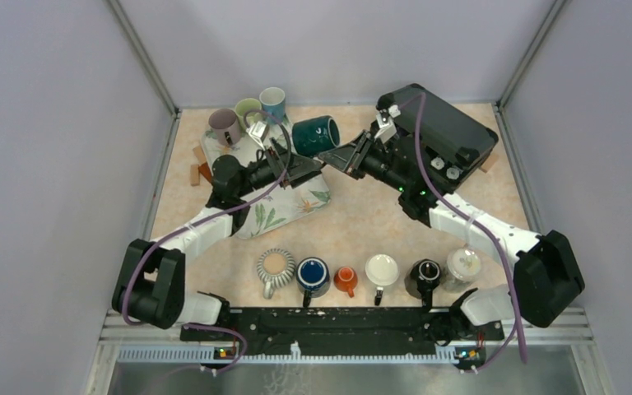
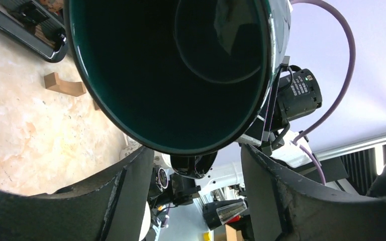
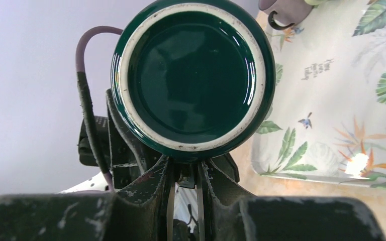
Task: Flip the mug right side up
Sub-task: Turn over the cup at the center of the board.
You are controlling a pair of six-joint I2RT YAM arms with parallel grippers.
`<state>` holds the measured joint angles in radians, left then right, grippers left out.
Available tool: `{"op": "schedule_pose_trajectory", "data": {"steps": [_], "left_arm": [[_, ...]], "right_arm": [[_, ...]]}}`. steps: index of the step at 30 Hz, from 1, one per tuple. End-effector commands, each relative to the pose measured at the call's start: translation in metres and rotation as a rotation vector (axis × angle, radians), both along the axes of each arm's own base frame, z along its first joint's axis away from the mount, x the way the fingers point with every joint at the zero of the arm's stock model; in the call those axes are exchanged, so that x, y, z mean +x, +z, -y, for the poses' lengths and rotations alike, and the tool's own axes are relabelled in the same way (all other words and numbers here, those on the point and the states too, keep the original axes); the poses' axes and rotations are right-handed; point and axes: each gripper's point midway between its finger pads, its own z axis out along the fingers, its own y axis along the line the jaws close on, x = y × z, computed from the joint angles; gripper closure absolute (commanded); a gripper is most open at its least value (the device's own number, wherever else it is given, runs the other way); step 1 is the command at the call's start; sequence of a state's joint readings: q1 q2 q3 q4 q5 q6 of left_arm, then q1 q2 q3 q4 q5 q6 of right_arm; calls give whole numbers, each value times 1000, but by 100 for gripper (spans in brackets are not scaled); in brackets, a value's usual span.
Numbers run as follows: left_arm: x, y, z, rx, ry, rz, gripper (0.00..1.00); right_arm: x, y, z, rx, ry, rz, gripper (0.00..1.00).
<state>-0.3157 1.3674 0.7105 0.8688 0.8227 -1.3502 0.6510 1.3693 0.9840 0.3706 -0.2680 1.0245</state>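
A dark green mug (image 1: 315, 136) hangs on its side in the air above the back of the table. Its base (image 3: 191, 75) faces the right wrist camera and its dark mouth (image 2: 171, 70) faces the left wrist camera. My right gripper (image 3: 185, 165) is shut on the mug's handle just under the base, and in the top view it (image 1: 341, 156) meets the mug from the right. My left gripper (image 2: 197, 155) is open, its two black fingers (image 2: 130, 191) spread just below the mug's rim with the handle between them. In the top view it (image 1: 284, 156) sits left of the mug.
A leaf-patterned tray (image 1: 288, 210) lies under the left arm. Three upright mugs (image 1: 248, 113) stand at its far edge. Several mugs (image 1: 346, 278) line the near edge. A black case (image 1: 448, 132) lies at the back right, and wooden blocks (image 1: 197, 169) lie at the left.
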Motion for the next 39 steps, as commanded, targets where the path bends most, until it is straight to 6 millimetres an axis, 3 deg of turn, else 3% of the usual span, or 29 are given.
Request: {"op": "schedule_pose_trajectory", "data": {"steps": [1, 25, 35, 39], "left_arm": [[-6, 21, -1, -50, -26, 83, 31], [-2, 35, 1, -133, -18, 81, 69], [-2, 32, 2, -119, -19, 92, 100], [1, 30, 2, -91, 5, 103, 100]], "right_arm": [[-7, 61, 2, 169, 37, 153, 100], [-6, 42, -4, 184, 40, 129, 100], [-4, 28, -6, 150, 32, 118, 100], [-3, 22, -4, 124, 17, 108, 99]]}}
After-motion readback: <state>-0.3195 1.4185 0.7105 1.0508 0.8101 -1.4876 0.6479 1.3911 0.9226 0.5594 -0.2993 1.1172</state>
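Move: The dark green mug, on its side and held by its handle in the right fingers, has its body's middle about 7 cm ahead of the left hand and 2 cm above it, with the handle between the open left fingers. From the right hand the body is some 6 cm ahead, 2 cm left and 2 cm up. The tray's middle lies 8 cm ahead and 16 cm left of the left hand; the light blue mug is 27 cm ahead, 15 cm left; both are roughly 25 cm lower. Rising slowly by about 2 cm and rolling some 5 degrees, the left hand closes its wide-open fingers around the dark green mug's handle until they stop short of shut, pinching it with a rising grip effort. The right hand keeps its hold on the handle, easing up about 1 cm and rolling roughly 5 degrees before it stays nearly still. ##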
